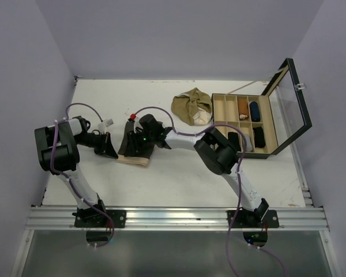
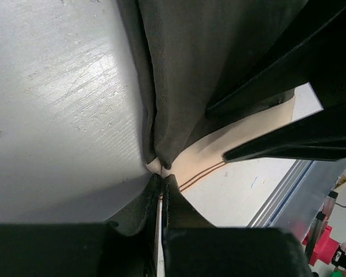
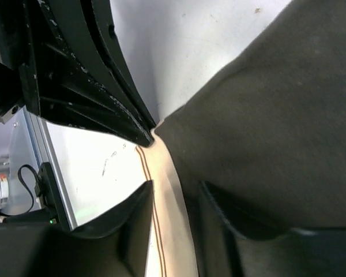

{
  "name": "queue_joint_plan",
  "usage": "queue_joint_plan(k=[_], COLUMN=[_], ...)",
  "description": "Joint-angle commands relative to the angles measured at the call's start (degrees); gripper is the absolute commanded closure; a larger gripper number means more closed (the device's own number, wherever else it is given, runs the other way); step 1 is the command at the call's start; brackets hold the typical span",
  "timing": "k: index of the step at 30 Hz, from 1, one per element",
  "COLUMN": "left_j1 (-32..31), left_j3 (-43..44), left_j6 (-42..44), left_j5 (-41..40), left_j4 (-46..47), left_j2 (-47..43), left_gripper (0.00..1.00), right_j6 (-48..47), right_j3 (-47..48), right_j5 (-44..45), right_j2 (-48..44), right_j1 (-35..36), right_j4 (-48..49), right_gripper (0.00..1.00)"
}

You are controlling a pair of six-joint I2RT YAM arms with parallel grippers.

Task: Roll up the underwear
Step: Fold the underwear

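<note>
The dark brown underwear (image 1: 137,145) lies on the table, its beige waistband (image 1: 132,161) toward the near side. My left gripper (image 1: 113,151) is at its left edge. In the left wrist view that gripper (image 2: 161,176) is shut on a corner where the waistband (image 2: 219,151) meets the dark cloth (image 2: 196,69). My right gripper (image 1: 140,141) hovers over the same garment. In the right wrist view it (image 3: 176,195) stands open, its fingers (image 3: 132,222) straddling the striped waistband (image 3: 168,190) and the dark cloth (image 3: 265,127). The olive-tan underwear (image 1: 191,107) lies bunched at the back.
An open black box (image 1: 277,151) with wooden compartments stands at the right, rolled items in some cells, its glass lid (image 1: 293,98) propped up. An aluminium rail (image 1: 173,218) runs along the near edge. Walls close in on three sides.
</note>
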Motion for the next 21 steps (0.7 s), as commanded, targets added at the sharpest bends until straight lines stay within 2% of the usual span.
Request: queue_joint_plan(k=[1, 3, 8, 14, 17, 21], left_j1=[0.3, 0.2, -0.4, -3.5, -4.8, -4.8], left_j3=[1.0, 1.4, 2.3, 1.5, 1.6, 2.7], left_j6=[3.6, 4.2, 5.6, 5.4, 2.6, -1.1], left_j5=[-5.9, -5.2, -5.1, -9.0, -9.4, -6.3], left_j4=[2.7, 2.7, 3.1, 5.3, 5.8, 4.6], left_j2=[-1.6, -2.3, -4.0, -8.7, -10.5, -9.2], left_gripper=[1.0, 1.0, 1.0, 1.0, 1.0, 1.0], right_j6=[-3.8, -3.2, -2.0, -1.5, -4.8, -15.1], right_j3=[0.2, 1.1, 1.1, -0.5, -4.9, -13.2], right_j5=[0.9, 1.1, 4.9, 2.1, 0.5, 3.4], right_j2=[-7.5, -8.9, -12.5, -13.7, -17.9, -24.3], right_j1=[-2.3, -3.9, -5.3, -5.7, -5.8, -5.5], right_j4=[-5.7, -9.8, -14.2, -17.8, -16.2, -9.2], right_gripper=[0.56, 0.48, 0.41, 0.41, 0.43, 0.41])
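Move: Some 7 cm to the right of the right hand, 5 cm back and 3 cm below it, lies the free right corner of the underwear's waistband. The corner held by the left fingers is about 7 cm to the right hand's left and 2 cm back; the underwear's far edge is about 13 cm ahead of that hand and 2 cm to its right, with the cloth flat between. From the left hand, the free corner is about 14 cm right and 4 cm back. Lifting away from the waistband, the right hand opens its fingers wider as it goes up, right and forward, some 5 cm each way. It then swings back towards the base and still farther right, ending above the underwear's right side. The left hand keeps its pinch on the corner, eases slightly left, then carries it forward and up, each about 2 cm, its fingers tipping steeper. ##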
